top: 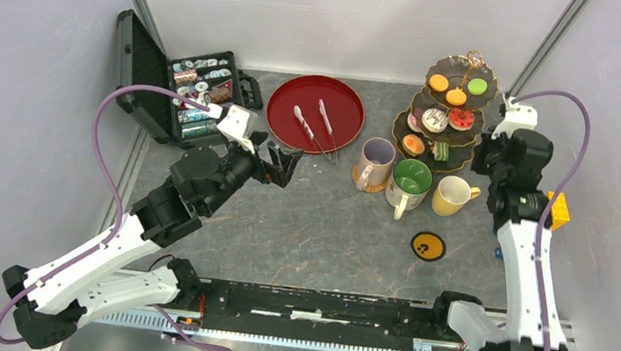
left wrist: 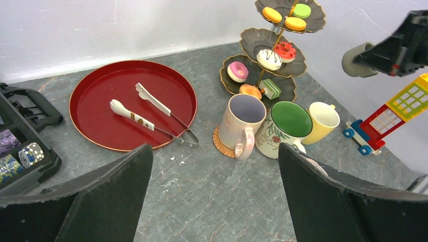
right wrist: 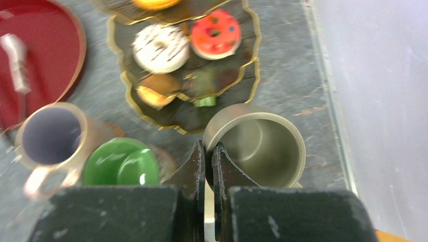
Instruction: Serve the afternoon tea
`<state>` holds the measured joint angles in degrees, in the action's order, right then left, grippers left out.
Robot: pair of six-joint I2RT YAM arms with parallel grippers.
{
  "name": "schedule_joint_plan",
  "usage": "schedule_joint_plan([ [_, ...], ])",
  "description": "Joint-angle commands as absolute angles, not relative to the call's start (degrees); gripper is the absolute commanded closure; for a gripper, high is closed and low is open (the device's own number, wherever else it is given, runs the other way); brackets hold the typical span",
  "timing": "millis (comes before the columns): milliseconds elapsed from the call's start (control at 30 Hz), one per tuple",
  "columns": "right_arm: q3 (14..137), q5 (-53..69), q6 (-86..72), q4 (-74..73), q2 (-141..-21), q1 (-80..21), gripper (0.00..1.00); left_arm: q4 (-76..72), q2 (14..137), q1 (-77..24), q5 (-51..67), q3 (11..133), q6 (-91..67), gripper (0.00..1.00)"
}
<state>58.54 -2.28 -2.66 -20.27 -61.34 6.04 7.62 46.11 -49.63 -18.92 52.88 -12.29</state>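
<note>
My right gripper (right wrist: pixel 208 149) is shut on the rim of the small grey mug (right wrist: pixel 255 146), one finger inside and one outside. It holds the mug off the table just right of the dark three-tier stand (top: pixel 451 112). The left wrist view also shows the grey mug (left wrist: pixel 357 60), held up in the air. Toy cakes (left wrist: pixel 268 58) fill all three tiers. Before the stand are the beige mug (top: pixel 376 161), the green-lined mug (top: pixel 410 182) and the yellow mug (top: pixel 450 194). My left gripper (top: pixel 286 162) hangs open and holds nothing, in front of the red tray.
The round red tray (top: pixel 350 109) at the back holds one pair of tongs (top: pixel 314 127). An open black case (top: pixel 184 90) sits at the back left. A black-and-yellow coaster (top: pixel 428 246) lies near the yellow mug. A toy brick vehicle (left wrist: pixel 393 116) stands by the right wall.
</note>
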Motion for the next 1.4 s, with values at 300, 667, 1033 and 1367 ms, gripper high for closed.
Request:
schedule_joint_plan([
  [300, 52.71, 16.19, 0.23, -48.35, -47.27, 2.42, 1.00, 6.77, 45.90, -49.92, -17.95, 54.84, -14.00, 0.00],
  [667, 39.59, -7.23, -16.69, -42.61, -48.01, -16.19, 1.00, 7.21, 46.84, -49.92, -18.50, 55.11, -13.62, 0.00],
  [1033, 35.53, -18.55, -20.88, -37.18, -54.68, -23.53, 1.00, 7.28, 47.07, -49.90, -18.57, 55.11, -13.62, 0.00],
  [1367, 32.10, -19.17, -21.61, -34.05, -57.76, -24.87, 0.99, 7.29, 47.09, -49.90, -18.90, 55.15, -13.45, 0.00],
])
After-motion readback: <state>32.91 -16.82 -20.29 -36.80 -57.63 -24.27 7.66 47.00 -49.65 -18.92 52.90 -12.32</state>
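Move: The right hand holds the grey-green cup by its rim, high and tilted. The black-and-orange coaster lies about 14 cm back, 7 cm to the hand's left and some 25 cm below. The yellow mug stands roughly 12 cm farther out than the coaster and 6 cm to its right; the green mug is 12 cm farther out and 6 cm to its left. From the idle left hand the coaster is about 36 cm right, 2 cm back and 35 cm down. The right hand keeps the cup's wall pinched in its shut fingers and swings it back and to the left, away from the cake stand, then increasingly down towards the black-and-orange coaster, some 20 cm lower in all. The wrist tips the fingers down by about 35 degrees, bringing the cup nearly upright, and turns counter-clockwise before easing most of the way back as the last few centimetres go almost straight down. ##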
